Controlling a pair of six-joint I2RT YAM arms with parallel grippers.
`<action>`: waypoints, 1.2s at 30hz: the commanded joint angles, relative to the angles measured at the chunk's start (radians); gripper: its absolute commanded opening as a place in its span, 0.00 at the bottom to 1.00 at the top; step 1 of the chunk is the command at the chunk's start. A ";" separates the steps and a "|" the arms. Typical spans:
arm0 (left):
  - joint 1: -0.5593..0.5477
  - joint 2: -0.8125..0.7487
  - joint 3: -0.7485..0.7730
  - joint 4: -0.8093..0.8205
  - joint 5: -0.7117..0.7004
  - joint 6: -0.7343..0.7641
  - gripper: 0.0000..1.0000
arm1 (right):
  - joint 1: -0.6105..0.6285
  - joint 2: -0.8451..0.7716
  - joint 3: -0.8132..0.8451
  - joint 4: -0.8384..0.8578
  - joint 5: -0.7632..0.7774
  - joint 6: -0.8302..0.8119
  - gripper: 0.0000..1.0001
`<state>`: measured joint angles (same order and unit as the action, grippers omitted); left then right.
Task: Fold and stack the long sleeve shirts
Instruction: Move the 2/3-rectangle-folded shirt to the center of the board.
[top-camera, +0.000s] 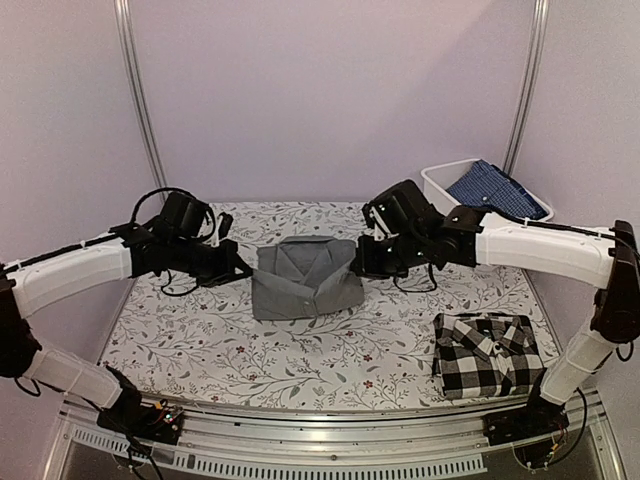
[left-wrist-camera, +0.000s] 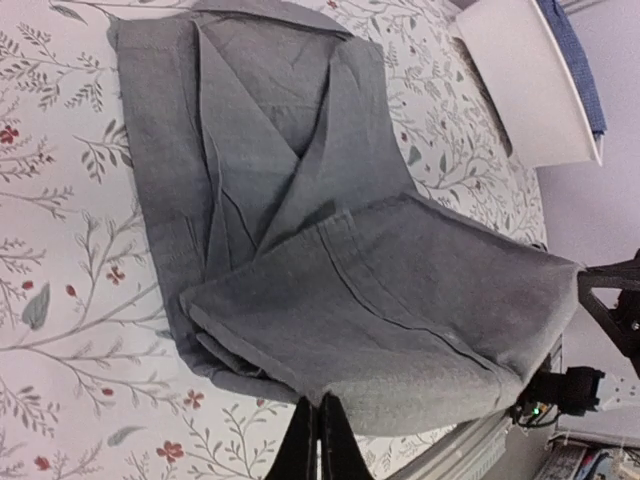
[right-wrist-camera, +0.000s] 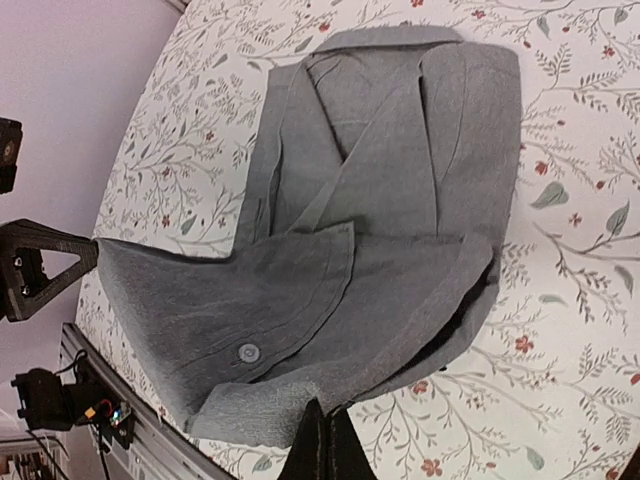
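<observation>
The plain grey long sleeve shirt (top-camera: 305, 282) lies partly folded at the table's middle, collar toward the back. My left gripper (top-camera: 247, 268) is at its left edge and my right gripper (top-camera: 357, 262) at its right edge. In the left wrist view the left gripper (left-wrist-camera: 320, 408) is shut, pinching the hem of the grey shirt (left-wrist-camera: 300, 200). In the right wrist view the right gripper (right-wrist-camera: 328, 415) is shut on the opposite edge of the grey shirt (right-wrist-camera: 380, 180). Between them the near flap hangs lifted off the table. The black-and-white checked shirt (top-camera: 487, 354) lies folded at the front right.
A white bin (top-camera: 440, 182) holding a blue patterned cloth (top-camera: 495, 188) stands at the back right corner. The floral tablecloth (top-camera: 200, 340) covers the table, with a metal rail (top-camera: 320, 450) along the near edge. Walls close in the back and both sides.
</observation>
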<state>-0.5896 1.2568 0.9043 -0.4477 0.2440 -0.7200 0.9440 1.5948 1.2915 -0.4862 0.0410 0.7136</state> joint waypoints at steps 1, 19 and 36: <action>0.169 0.266 0.105 0.155 0.050 0.136 0.00 | -0.166 0.192 0.136 0.097 -0.005 -0.122 0.00; 0.151 0.753 0.223 0.417 0.136 0.105 0.00 | -0.272 0.556 0.022 0.397 -0.129 -0.116 0.00; -0.023 0.180 -0.198 0.397 0.093 -0.019 0.00 | 0.002 -0.098 -0.493 0.337 0.161 0.131 0.00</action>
<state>-0.6018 1.5074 0.7475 -0.0242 0.3408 -0.7120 0.9451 1.6039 0.8249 -0.1181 0.0952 0.7933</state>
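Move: Both hands already pinch the gray shirt's near hem, lifted some 15 cm. The middle of the lying part is about 12 cm ahead and 12 cm to the right of the left hand, and 12 cm ahead and 12 cm to the left of the right hand. The collar lies roughly 10 cm beyond it. From the right hand, the checked shirt lies about 30 cm to the right and 7 cm back; the white bin stands 34 cm right and 25 cm ahead. Keeping the hem corners pinched in shut fingers, both hands swing about 17–19 cm forward over the lying shirt while dropping some 15 cm to just above the table. From there they pull back low, about 15 cm on the left and 20 on the right, dragging the shirt towards the bases and drifting a few cm right, then begin to rise, the left more than the right. ##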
